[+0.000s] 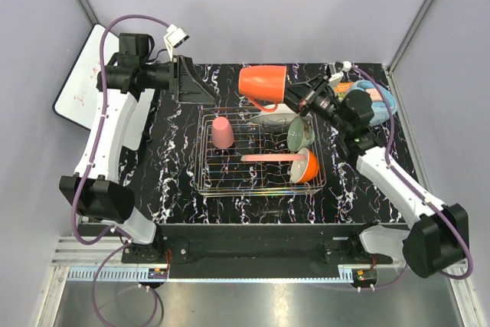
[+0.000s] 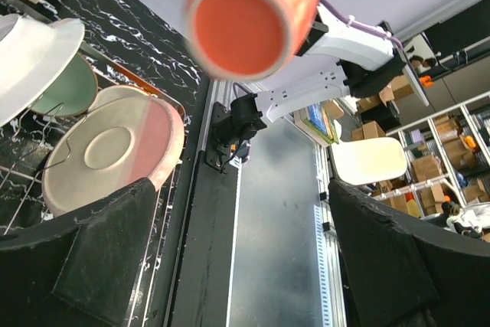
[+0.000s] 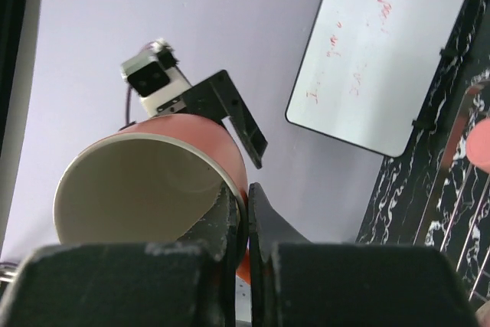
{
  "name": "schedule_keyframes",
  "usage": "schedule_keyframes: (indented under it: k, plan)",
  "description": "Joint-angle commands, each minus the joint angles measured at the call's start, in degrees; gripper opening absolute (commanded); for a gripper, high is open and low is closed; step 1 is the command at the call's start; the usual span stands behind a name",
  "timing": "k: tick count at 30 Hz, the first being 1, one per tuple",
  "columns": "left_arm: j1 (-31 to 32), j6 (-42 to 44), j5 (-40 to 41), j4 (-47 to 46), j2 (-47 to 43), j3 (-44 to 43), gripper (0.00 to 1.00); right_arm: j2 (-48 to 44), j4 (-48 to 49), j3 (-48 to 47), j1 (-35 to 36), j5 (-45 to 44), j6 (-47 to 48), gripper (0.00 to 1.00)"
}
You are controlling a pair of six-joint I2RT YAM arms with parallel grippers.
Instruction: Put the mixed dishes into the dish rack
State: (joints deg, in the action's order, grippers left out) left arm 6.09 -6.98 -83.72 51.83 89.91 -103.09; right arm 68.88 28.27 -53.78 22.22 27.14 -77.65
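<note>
An orange handled mug (image 1: 262, 83) hangs tipped on its side above the back of the dish rack (image 1: 208, 181). My right gripper (image 1: 294, 99) is shut on the mug's rim (image 3: 145, 181), one finger inside and one outside (image 3: 246, 212). In the rack are an upside-down small pink cup (image 1: 223, 132), a pink plate (image 1: 272, 158), an orange bowl (image 1: 306, 166), a mint-green bowl (image 1: 298, 132) and a white plate (image 2: 34, 55). My left gripper (image 1: 195, 86) is open and empty at the rack's back left, with the mug's base (image 2: 253, 17) ahead of its fingers (image 2: 92, 258).
Light-blue headphones (image 1: 375, 101) lie at the back right, behind my right wrist. A white board (image 1: 84, 74) leans off the table's back left corner. Grey walls close in the back and sides.
</note>
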Motion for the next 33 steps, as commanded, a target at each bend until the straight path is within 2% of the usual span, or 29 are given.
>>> schedule_keyframes:
  k: [1, 4, 14, 20, 33]
  plan:
    - [2.52, 2.58, -12.34, -0.68, 0.53, -3.79, 0.99, 2.21, 0.76, -8.08, 3.44, 0.64, -2.17, 0.00]
    - [4.28, 3.47, -10.51, -0.77, 1.06, -3.79, 0.99, 5.73, 8.08, -7.13, 4.85, 0.55, -7.85, 0.00]
    - [4.64, 5.14, -7.25, -1.03, 1.76, -2.03, 0.99, 10.74, 6.27, -10.03, 8.98, 1.52, -10.07, 0.00]
    - [4.64, 5.31, -5.31, -1.74, 2.55, -1.94, 0.99, 15.22, 12.07, -9.76, 11.71, 1.87, -13.93, 0.00]
    - [4.64, 4.43, -1.79, -5.08, 2.55, -0.80, 0.99, 16.37, 13.48, -9.68, 13.47, 1.34, -14.02, 0.00]
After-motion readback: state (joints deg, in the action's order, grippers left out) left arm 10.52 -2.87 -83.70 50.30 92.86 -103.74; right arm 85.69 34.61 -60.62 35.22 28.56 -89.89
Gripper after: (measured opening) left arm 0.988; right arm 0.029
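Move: The orange mug, held by its rim in the right fingers with its base towards the left hand, lies about 16 cm to the left hand's right, 1 cm ahead and roughly level in height. The left gripper it is taken to is some 22 cm to the right hand's left, level fore and aft. About 20 cm below stand the pink cup, 18 cm left and 3 cm back of the right hand, and the white plate, 2 cm ahead and 2 cm right. The orange mug, still pinched at its rim by the shut right fingers, is carried base-first about 10 cm left towards the left gripper, sinking some 3 cm and swinging roughly 15 degrees counter-clockwise, then slowing as its base comes between the left fingers. The left hand keeps them wide open and eases about 2 cm right to meet it, then all but holds station. ##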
